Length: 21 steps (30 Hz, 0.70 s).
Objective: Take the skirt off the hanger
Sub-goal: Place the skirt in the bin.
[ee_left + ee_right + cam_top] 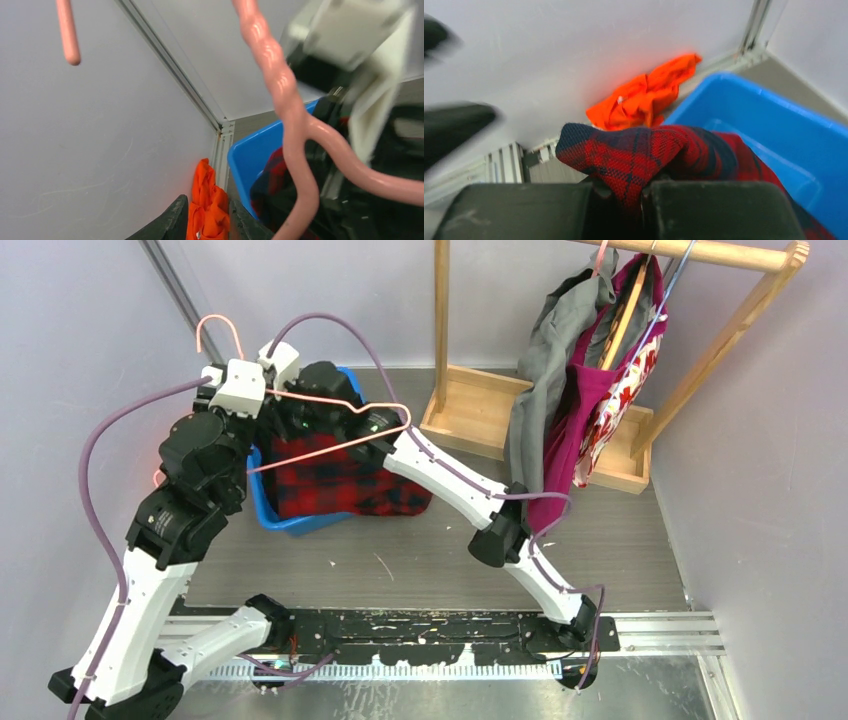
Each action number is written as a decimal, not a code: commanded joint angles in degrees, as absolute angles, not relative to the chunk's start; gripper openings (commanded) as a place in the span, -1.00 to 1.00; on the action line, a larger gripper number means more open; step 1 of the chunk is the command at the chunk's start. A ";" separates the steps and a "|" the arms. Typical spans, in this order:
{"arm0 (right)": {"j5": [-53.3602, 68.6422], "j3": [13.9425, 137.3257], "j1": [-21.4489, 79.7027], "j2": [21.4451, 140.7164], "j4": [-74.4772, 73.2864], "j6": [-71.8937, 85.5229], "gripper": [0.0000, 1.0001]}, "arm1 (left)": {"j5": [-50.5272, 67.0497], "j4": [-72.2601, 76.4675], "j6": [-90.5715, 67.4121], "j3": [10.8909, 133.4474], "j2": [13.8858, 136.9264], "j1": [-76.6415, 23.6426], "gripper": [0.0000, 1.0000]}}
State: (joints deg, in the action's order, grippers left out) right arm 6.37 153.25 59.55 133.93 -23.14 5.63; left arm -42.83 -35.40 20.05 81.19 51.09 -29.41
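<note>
The red plaid skirt [340, 480] lies mostly in the blue bin [300, 523], spilling over its right rim. One corner of the skirt [649, 150] is pinched in my right gripper [644, 190], which is shut on it above the bin. The pink wire hanger [330, 425] is up in the air around my right arm, its hook [220, 335] above my left arm's white wrist [238, 388]. In the left wrist view the hanger's twisted neck [280, 85] passes just right of my left gripper [206, 212]. That gripper is partly open, with the hanger between its fingers. It holds the hanger up.
An orange cloth [210, 200] lies on the floor against the left wall, beside the bin [255, 155]. A wooden rack [480, 420] at the back right carries a grey garment [545, 380] and a magenta one [590, 400]. Walls close in on the left and right.
</note>
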 commanded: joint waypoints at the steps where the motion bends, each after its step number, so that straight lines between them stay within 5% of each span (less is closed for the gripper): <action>1: 5.96 150.66 58.54 134.15 -24.99 6.84 -0.83 | -42.00 -31.81 20.50 81.89 50.57 -29.60 -1.00; 6: -2.70 146.55 56.65 131.68 -28.79 2.72 -0.28 | -41.93 -31.45 20.78 82.19 50.91 -29.53 -1.00; 9: -4.37 146.16 55.21 130.25 -29.72 0.96 0.30 | -41.84 -31.33 21.03 82.59 51.27 -29.58 -1.00; 12: -7.18 145.44 54.45 128.11 -30.56 -2.56 0.55 | -42.43 -30.84 21.86 82.54 51.34 -29.51 -1.00; 14: -9.68 143.83 53.99 125.89 -30.74 -5.06 0.89 | -43.03 -30.53 22.57 82.34 51.52 -29.55 -1.00; 21: -11.18 137.67 49.35 118.84 -31.59 -6.72 1.00 | -43.41 -30.03 23.30 82.31 52.41 -29.49 -1.00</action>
State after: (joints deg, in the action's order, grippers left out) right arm -9.23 138.93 51.16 127.20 -33.06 -4.60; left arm -42.41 -34.98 22.04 81.19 52.14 -29.52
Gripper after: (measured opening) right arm 0.997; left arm 0.360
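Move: The right hand holds the skirt's top high above the bin. The bin's middle is about 32 cm below it, some 6 cm ahead and 3 cm to its right; the orange cloth lies about 19 cm to the hand's left, level fore and aft and 35 cm below. The left hand still holds the hanger and only waits; from it the bin is about 11 cm ahead, 9 cm right and 38 cm down. The right fingers let go of the skirt over the bin, opening fully as the hand sinks about 11 cm, fingertips tipping down some 20 degrees. Already on the way down the hand starts to swing off, forward and to the right by about 10 cm each way, rising a little at the end and turning clockwise with empty fingers. ##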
